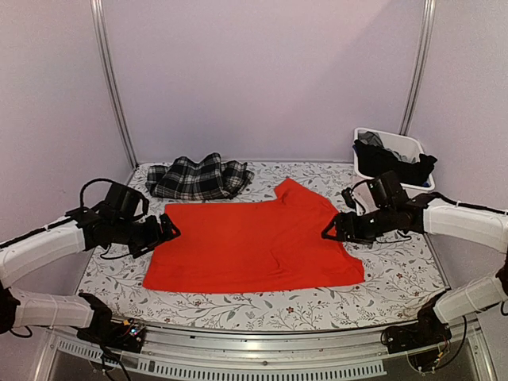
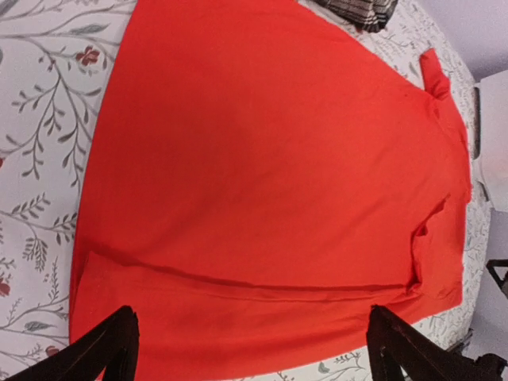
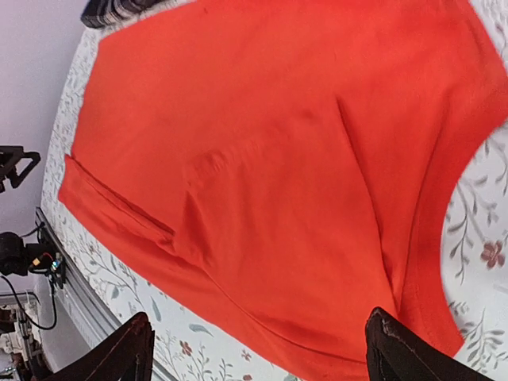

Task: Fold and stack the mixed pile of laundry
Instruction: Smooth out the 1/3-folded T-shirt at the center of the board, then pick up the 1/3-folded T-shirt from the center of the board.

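Note:
An orange-red garment (image 1: pixel 250 242) lies spread flat in the middle of the table, one sleeve (image 1: pixel 295 193) sticking out at its far edge. A folded black-and-white plaid garment (image 1: pixel 198 178) sits at the back left. Dark garments (image 1: pixel 390 159) hang over the bin at the back right. My left gripper (image 1: pixel 170 228) hovers at the orange garment's left edge, open, nothing between its fingers (image 2: pixel 111 345). My right gripper (image 1: pixel 329 231) hovers at the garment's right edge, also open and empty, fingers (image 3: pixel 397 349) wide apart above the cloth (image 3: pixel 278 175).
A white plastic bin (image 1: pixel 405 148) stands at the back right corner. The floral tablecloth (image 1: pixel 397 278) covers the table, with a metal rail along the near edge (image 1: pixel 262 337). Upright frame posts rise at both back corners.

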Controlling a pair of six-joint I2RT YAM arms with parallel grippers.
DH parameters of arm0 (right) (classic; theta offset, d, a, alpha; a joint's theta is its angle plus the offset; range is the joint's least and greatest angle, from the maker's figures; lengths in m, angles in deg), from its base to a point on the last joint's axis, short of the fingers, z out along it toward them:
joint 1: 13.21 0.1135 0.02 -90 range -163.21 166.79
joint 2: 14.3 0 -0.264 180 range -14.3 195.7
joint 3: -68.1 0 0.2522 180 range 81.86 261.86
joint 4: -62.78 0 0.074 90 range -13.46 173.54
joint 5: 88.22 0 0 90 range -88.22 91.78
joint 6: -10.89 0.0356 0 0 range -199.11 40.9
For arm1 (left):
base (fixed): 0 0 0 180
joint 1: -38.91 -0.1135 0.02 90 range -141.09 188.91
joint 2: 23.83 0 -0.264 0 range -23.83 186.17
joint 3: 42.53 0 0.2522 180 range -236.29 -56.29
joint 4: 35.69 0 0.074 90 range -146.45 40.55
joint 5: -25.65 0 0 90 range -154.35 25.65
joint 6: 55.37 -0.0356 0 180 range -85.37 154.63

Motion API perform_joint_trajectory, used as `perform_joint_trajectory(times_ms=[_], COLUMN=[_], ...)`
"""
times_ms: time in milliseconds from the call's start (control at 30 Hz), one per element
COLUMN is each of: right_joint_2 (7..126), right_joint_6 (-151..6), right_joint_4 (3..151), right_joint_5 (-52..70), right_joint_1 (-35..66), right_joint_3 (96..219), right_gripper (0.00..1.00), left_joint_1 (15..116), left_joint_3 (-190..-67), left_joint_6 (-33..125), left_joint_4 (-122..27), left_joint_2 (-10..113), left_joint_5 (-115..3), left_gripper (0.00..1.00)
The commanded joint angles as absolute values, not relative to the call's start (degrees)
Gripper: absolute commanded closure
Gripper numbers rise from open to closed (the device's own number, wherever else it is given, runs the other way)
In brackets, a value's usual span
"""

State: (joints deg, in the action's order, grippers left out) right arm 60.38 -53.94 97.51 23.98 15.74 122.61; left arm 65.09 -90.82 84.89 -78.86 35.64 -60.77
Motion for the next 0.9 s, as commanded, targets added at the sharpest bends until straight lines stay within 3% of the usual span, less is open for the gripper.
perform_joint_trajectory(times_ms=[0,200,400,867], right_joint_2=[63.7,78.0,94.3,120.4], right_joint_6=[-61.0,-67.6,-74.4,-81.1], right_joint_4=[94.2,93.2,96.3,99.8], right_joint_5=[20.0,14.9,10.6,7.5], right_joint_1=[13.5,12.6,11.6,9.8], right_joint_3=[137.2,156.1,172.3,192.3], right_gripper=[0.09,0.16,0.24,0.31], left_joint_1=[63.7,61.0,52.1,45.4], left_joint_3=[-96.8,-108.8,-113.7,-115.8], left_joint_6=[74.1,67.9,64.3,61.8], left_joint_4=[-72.6,-72.0,-67.4,-62.9], left_joint_2=[39.4,49.8,54.8,64.7], left_joint_5=[-62.2,-67.7,-59.5,-51.5], left_gripper=[0.0,0.0,0.0,0.0])
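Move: The T-shirt's far left corner lies about 26 cm ahead of the left hand, 6 cm to its left and 8 cm below; the plaid cloth is roughly 37 cm ahead, 2 cm right, some 5 cm below. The T-shirt's sleeve, sticking out at the far side, is about 34 cm ahead of the right hand, 5 cm left and 8 cm below. The white bin stands some 28 cm ahead of that hand and 23 cm to its right, about level. Over the T-shirt, touching nothing, both hands swing out towards its far edge. The right arcs forward about 30 cm and slightly left towards the sleeve, rising some 14 cm, then sinking to its starting height, tilting its fingers outward and partly closing them. The left, wide open, goes forward about 17 cm and a little left towards the far left corner, climbing, then starting to sink. ##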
